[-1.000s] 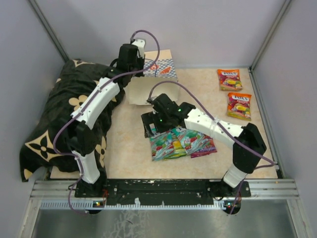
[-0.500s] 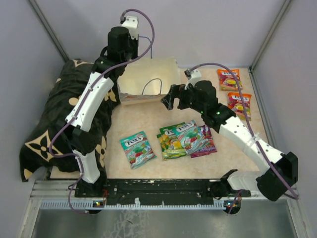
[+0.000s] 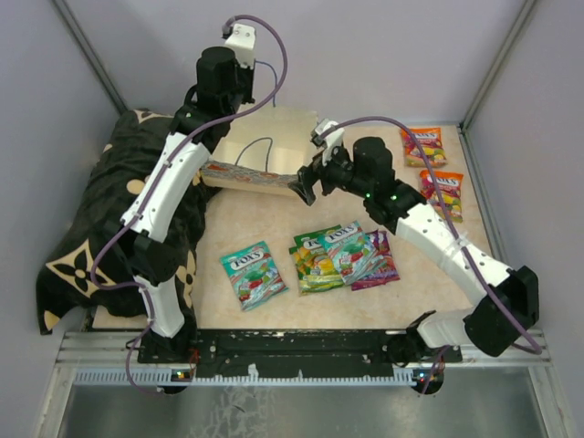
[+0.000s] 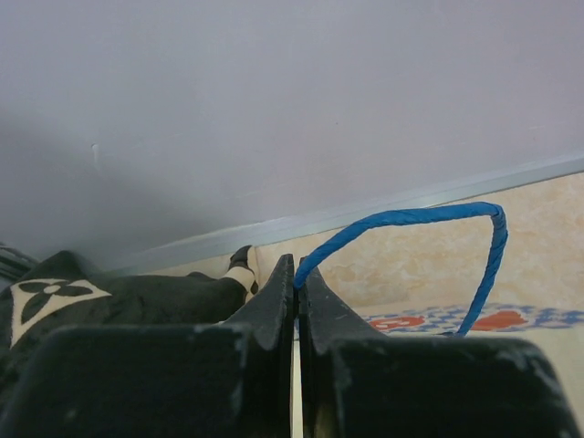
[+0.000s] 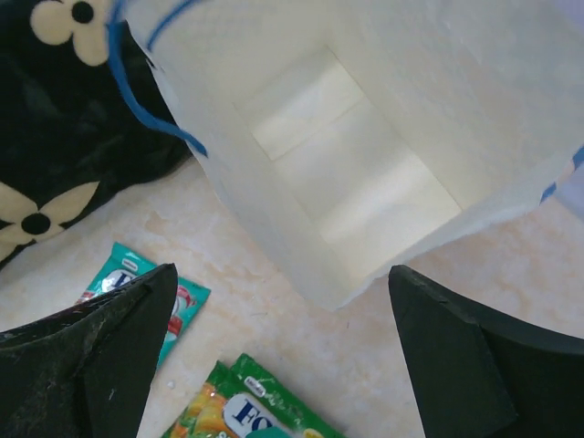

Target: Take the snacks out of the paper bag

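Note:
The paper bag [image 3: 265,146] is roughly upright at the back of the table, with its checkered band [image 3: 245,175] facing forward. My left gripper [image 3: 245,91] is shut on its blue cord handle [image 4: 411,217] and holds it up. My right gripper [image 3: 307,178] is open at the bag's mouth. In the right wrist view the bag's inside [image 5: 347,173] looks bare between the spread fingers [image 5: 137,319]. Snacks lie on the table: a teal packet [image 3: 254,274], a pile of several packets [image 3: 342,255], and two orange packets [image 3: 422,146] at the right.
The black flower-patterned cushion [image 3: 100,210] fills the left side, beside the left arm. Grey walls close in the back and both sides. The teal packet [image 5: 123,274] and a green packet [image 5: 237,406] lie just below my right gripper [image 5: 283,283].
The left gripper has lifted the bag. A teal packet now lies apart at the left. The right gripper has left the pile and moved up to the bag's mouth.

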{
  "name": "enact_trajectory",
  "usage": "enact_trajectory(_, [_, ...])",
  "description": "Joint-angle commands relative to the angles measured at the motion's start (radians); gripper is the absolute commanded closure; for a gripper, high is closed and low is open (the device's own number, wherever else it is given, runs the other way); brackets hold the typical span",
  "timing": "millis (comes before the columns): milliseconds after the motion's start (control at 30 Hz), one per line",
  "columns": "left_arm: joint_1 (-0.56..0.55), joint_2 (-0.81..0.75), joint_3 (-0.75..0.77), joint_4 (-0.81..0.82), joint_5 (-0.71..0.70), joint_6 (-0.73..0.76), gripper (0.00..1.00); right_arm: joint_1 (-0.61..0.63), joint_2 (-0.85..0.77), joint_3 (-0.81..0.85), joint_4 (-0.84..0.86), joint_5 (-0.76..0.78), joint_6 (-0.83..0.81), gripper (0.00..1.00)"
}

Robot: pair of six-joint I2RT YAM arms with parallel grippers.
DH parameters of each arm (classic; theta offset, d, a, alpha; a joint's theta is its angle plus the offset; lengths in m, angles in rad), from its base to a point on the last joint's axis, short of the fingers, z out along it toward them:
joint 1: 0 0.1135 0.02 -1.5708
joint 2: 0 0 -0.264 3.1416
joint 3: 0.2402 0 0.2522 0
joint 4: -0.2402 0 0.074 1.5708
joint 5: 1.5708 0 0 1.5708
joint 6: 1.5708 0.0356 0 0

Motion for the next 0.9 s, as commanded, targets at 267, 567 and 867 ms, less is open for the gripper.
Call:
enact_trajectory(267, [0.019,0.091,-0.062,0.19,0.059,-0.009,1.0,-0.004,0.0,0.051,0.117,0.074,-0.211,0.01])
enact_trajectory(567, [0.076,0.214,-0.03,0.359,0.177,0.119,0.65,-0.031,0.045,0.083,0.103,0.035,-0.164,0.01])
enact_trajectory(867, [0.142,-0.021,-0.038,0.323,0.264,0.152,0.0,-0.07,0.044,0.045,0.136,0.079,-0.119,0.01])
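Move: The empty paper bag hangs by its far blue handle from the left fingers, mouth leaning towards the robot, its middle about 27 cm below that hand, 2 cm ahead and 4 cm to the right. Nearer the base, the left teal packet lies some 26 cm back and straight below; the yellow-green packets are about 22 cm back and 18 cm right. From the right hand, the bag is roughly 18 cm ahead, 9 cm left and 14 cm lower. The paper bag's handle, still pinched in the shut left fingers, is carried about 9 cm forward and nearly as far down; then the fingers open wide and let it go as the hand starts back up a couple of centimetres. The empty right hand, staying open, tips up some 10 degrees while rising about 3 cm, then eases 4 cm forward and sinks again. ##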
